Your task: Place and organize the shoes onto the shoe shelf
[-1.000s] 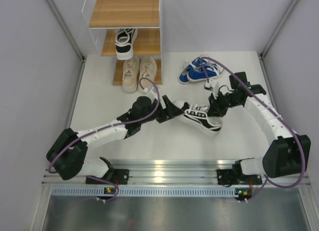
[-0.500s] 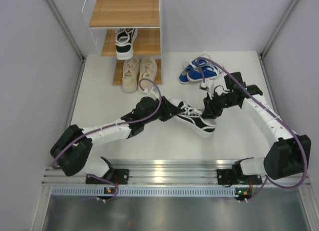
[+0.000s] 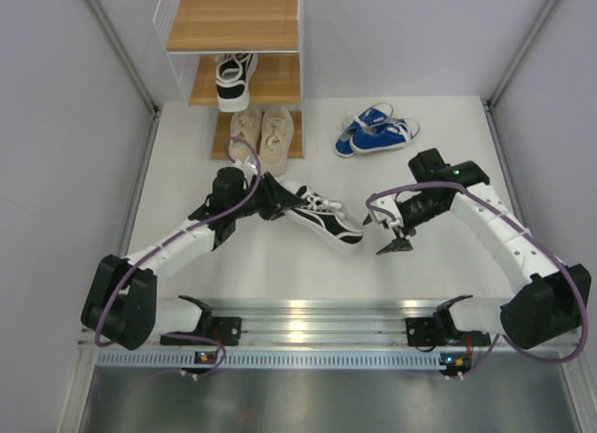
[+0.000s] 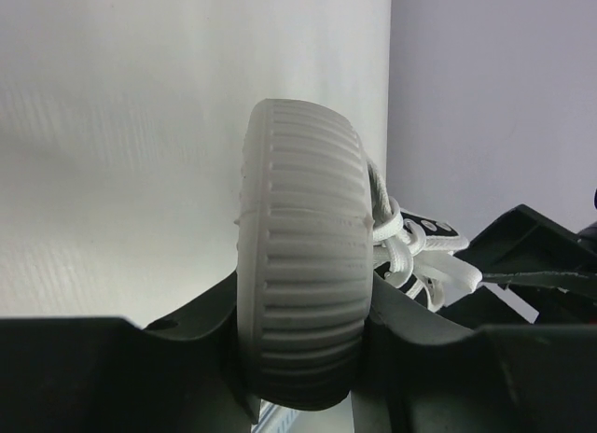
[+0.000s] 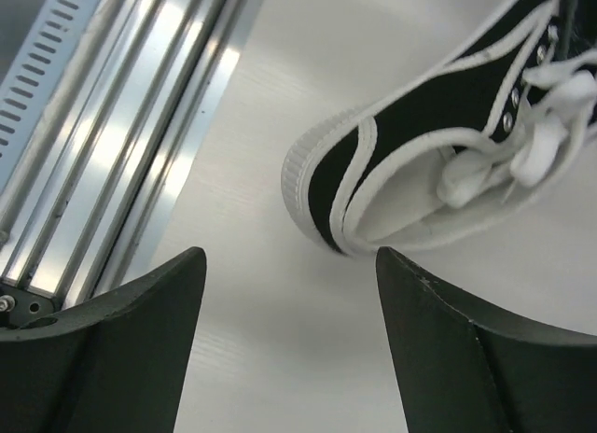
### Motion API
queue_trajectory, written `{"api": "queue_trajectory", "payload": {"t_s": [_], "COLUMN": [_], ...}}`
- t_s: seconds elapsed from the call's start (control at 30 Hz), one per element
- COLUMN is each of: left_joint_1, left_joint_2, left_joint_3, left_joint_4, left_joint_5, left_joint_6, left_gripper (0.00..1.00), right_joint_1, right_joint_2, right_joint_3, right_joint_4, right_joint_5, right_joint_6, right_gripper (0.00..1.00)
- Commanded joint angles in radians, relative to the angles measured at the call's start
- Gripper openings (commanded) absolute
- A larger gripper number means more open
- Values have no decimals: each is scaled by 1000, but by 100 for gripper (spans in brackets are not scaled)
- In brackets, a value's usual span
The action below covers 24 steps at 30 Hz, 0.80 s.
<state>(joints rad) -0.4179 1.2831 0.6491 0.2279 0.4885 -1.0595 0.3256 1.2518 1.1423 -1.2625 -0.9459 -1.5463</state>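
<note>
My left gripper (image 3: 277, 199) is shut on the toe of a black-and-white shoe (image 3: 326, 222), which it holds out to its right above the table. In the left wrist view the shoe's ribbed white toe cap (image 4: 303, 256) fills the gap between the jaws. My right gripper (image 3: 393, 244) is open and apart from the shoe; its wrist view shows the shoe's heel (image 5: 410, 144) beyond the spread fingers (image 5: 121, 340). The shoe shelf (image 3: 233, 22) stands at the back left, with the other black-and-white shoe (image 3: 233, 80) on its middle board and the beige pair (image 3: 260, 139) on the lowest. The blue pair (image 3: 377, 132) lies on the table.
Grey walls close in the table on the left, right and back. A metal rail (image 3: 317, 321) runs along the near edge, also seen in the right wrist view as the metal rail (image 5: 112, 116). Purple cables loop over both arms.
My right gripper opened, let go of the shoe's heel and drew back toward the near edge. My left gripper closed on the toe and carried the shoe left, toward the shelf.
</note>
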Motion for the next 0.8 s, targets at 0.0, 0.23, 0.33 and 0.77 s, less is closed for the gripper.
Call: {"api": "queue_trajectory", "payload": {"t_s": [0.0, 0.23, 0.33, 0.77], "left_joint_1": [2, 2, 2, 13], "left_joint_2": [-60, -84, -85, -97], "left_joint_3": [64, 61, 60, 21], "left_joint_4": [10, 4, 13, 122], "left_joint_5": [131, 139, 147, 144], "left_joint_6": [43, 33, 26, -45], "left_gripper": [0, 0, 0, 0], "right_joint_1": [90, 194, 240, 329], "right_joint_2": [41, 74, 75, 83], "right_joint_3": [62, 102, 85, 74], "right_joint_4": [-166, -31, 21, 144], "right_joint_5": [-105, -48, 2, 259], "right_joint_6": [-177, -2, 49, 111], "right_gripper": [73, 64, 61, 8]}}
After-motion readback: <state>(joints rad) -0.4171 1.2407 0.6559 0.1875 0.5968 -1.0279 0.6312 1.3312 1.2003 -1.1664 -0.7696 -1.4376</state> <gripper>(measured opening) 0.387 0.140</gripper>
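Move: The black-and-white shoe hangs by its toe half in the left gripper, its heel about 5 cm to the right hand's left, a centimetre ahead and some 3 cm lower. From the left hand, that heel lies roughly 15 cm right, 8 cm back and about level. The pair of blue shoes lies about 27 cm ahead of the right hand, a couple of centimetres to its right and some 18 cm below. The right fingers shut on the rear rim of the shoe's heel and pinch it, after the open hand travels about 5 cm left, first drawing back, then easing forward and down, and turning some 10 degrees counter-clockwise. The left hand keeps its grip on the toe half while moving about 2 cm back and 1.5 cm up, turning slightly clockwise. ##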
